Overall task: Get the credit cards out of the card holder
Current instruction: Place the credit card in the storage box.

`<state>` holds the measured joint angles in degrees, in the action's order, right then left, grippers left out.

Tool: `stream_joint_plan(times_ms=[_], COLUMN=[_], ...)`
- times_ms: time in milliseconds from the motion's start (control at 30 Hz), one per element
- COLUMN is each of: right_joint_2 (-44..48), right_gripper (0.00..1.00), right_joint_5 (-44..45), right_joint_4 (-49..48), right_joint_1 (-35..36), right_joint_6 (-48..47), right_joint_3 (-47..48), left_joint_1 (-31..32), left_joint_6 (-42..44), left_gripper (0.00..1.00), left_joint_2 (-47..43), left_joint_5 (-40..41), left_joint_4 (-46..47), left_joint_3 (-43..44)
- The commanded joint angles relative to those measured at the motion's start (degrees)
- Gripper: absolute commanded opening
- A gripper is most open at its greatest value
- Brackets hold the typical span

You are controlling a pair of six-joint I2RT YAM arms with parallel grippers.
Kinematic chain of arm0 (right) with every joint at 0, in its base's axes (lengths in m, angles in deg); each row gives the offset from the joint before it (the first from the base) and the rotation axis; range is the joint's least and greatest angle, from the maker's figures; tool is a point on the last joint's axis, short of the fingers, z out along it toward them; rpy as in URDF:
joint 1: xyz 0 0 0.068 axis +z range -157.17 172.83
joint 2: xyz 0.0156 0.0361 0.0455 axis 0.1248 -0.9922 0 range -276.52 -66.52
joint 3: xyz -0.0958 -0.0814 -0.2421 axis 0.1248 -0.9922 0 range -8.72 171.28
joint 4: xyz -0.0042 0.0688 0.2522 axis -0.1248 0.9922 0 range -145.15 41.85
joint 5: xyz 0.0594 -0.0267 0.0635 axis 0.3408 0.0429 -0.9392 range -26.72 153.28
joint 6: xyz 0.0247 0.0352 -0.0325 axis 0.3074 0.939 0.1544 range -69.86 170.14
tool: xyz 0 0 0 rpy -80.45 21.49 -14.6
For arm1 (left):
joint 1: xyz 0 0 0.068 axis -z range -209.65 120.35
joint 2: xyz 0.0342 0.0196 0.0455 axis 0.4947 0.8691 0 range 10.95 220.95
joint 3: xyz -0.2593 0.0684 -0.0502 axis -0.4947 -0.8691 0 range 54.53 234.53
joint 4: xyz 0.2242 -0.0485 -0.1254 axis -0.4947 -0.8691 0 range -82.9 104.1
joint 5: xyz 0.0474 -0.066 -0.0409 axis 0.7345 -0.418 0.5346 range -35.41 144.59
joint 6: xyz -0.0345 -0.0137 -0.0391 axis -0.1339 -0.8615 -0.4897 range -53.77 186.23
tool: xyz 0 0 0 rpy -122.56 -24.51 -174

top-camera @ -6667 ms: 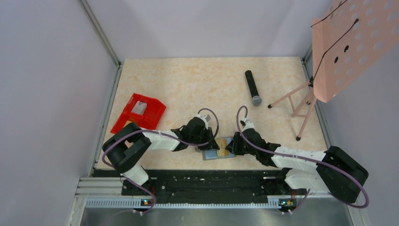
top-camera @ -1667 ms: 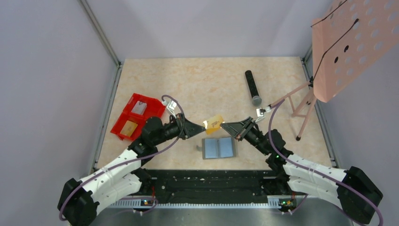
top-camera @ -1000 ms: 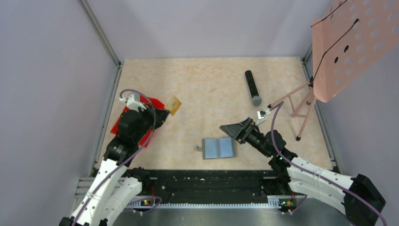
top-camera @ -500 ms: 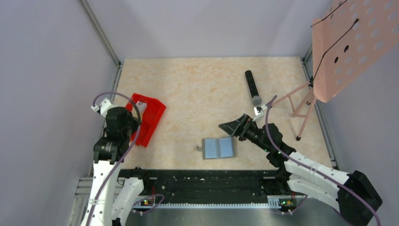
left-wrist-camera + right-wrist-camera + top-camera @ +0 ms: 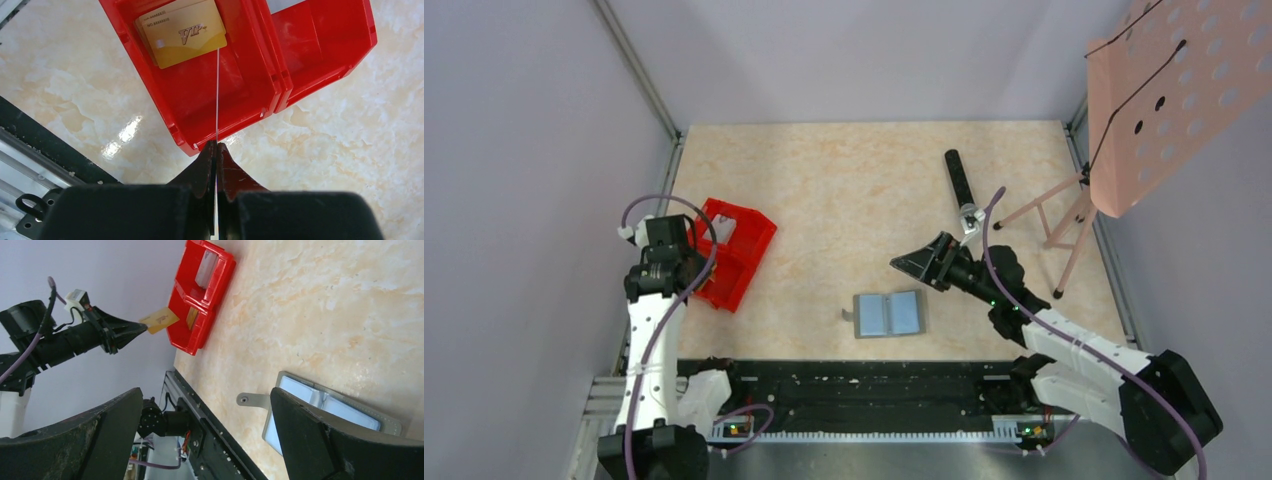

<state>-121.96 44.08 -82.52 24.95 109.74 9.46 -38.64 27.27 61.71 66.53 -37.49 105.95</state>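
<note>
The grey card holder (image 5: 889, 313) lies open on the table, pale blue panels up; it also shows in the right wrist view (image 5: 330, 402). My left gripper (image 5: 216, 145) is shut on a gold card (image 5: 160, 320), seen edge-on in the left wrist view (image 5: 218, 90), and holds it above the red bin (image 5: 200, 100). Another gold VIP card (image 5: 182, 32) lies in that bin's compartment. In the top view the left gripper (image 5: 674, 270) hangs over the bin's left side. My right gripper (image 5: 916, 266) is wide open and empty, raised above and beyond the holder.
The red two-compartment bin (image 5: 736, 250) sits at the table's left edge, with a pale card in its far compartment. A black microphone (image 5: 959, 180) lies at the back right. A pink music stand (image 5: 1164, 90) with tripod legs (image 5: 1064, 235) stands at the right edge.
Both grippers left the card holder. The gold card passed to my left gripper, which swung it left to above the red bin. My right gripper drew back slightly and stayed open.
</note>
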Motion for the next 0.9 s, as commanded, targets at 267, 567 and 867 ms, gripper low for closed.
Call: stream_joint_plan(times_ms=[267, 567, 867], right_joint_2=[-1.8, -3.6, -5.0], right_gripper=[0.99, 0.99, 0.99], right_joint_5=[-4.4, -4.6, -4.5], right_joint_4=[-3.0, -4.7, -5.6], right_joint_1=[-1.6, -1.9, -2.0], right_joint_6=[-1.1, -0.6, -0.5], right_joint_3=[4.0, 3.9, 4.3], left_joint_1=[-8.3, -9.3, -10.5], left_joint_6=[2.8, 3.8, 4.3], left_gripper=[0.0, 0.0, 0.0], left_joint_2=[5.1, 9.1, 13.3], left_joint_5=[-11.7, -14.1, -12.8], left_joint_4=[4.8, 7.6, 9.2], left_joint_3=[-2.7, -4.2, -4.1])
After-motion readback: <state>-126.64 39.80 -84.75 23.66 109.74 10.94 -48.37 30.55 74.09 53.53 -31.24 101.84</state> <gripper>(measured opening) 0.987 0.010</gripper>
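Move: The held card is bound for the gold card stack in the storage box's near compartment, roughly 6 cm ahead of the left gripper, 8 cm to its left and 13 cm below. That compartment's middle is about 5 cm ahead and 4 cm left; the white card in the far compartment lies some 17 cm ahead and 2 cm left, equally low. From the right gripper the stack is about 5 cm ahead, 47 cm left and 14 cm below. Lower the left gripper about 6 cm, almost straight down, bringing the held gold card into the storage box's near compartment, towards the stack. Keep the fingers shut on the card and, as you sink, roll the hand's left side down and tip the fingers steeper, some 15 degrees in all. ##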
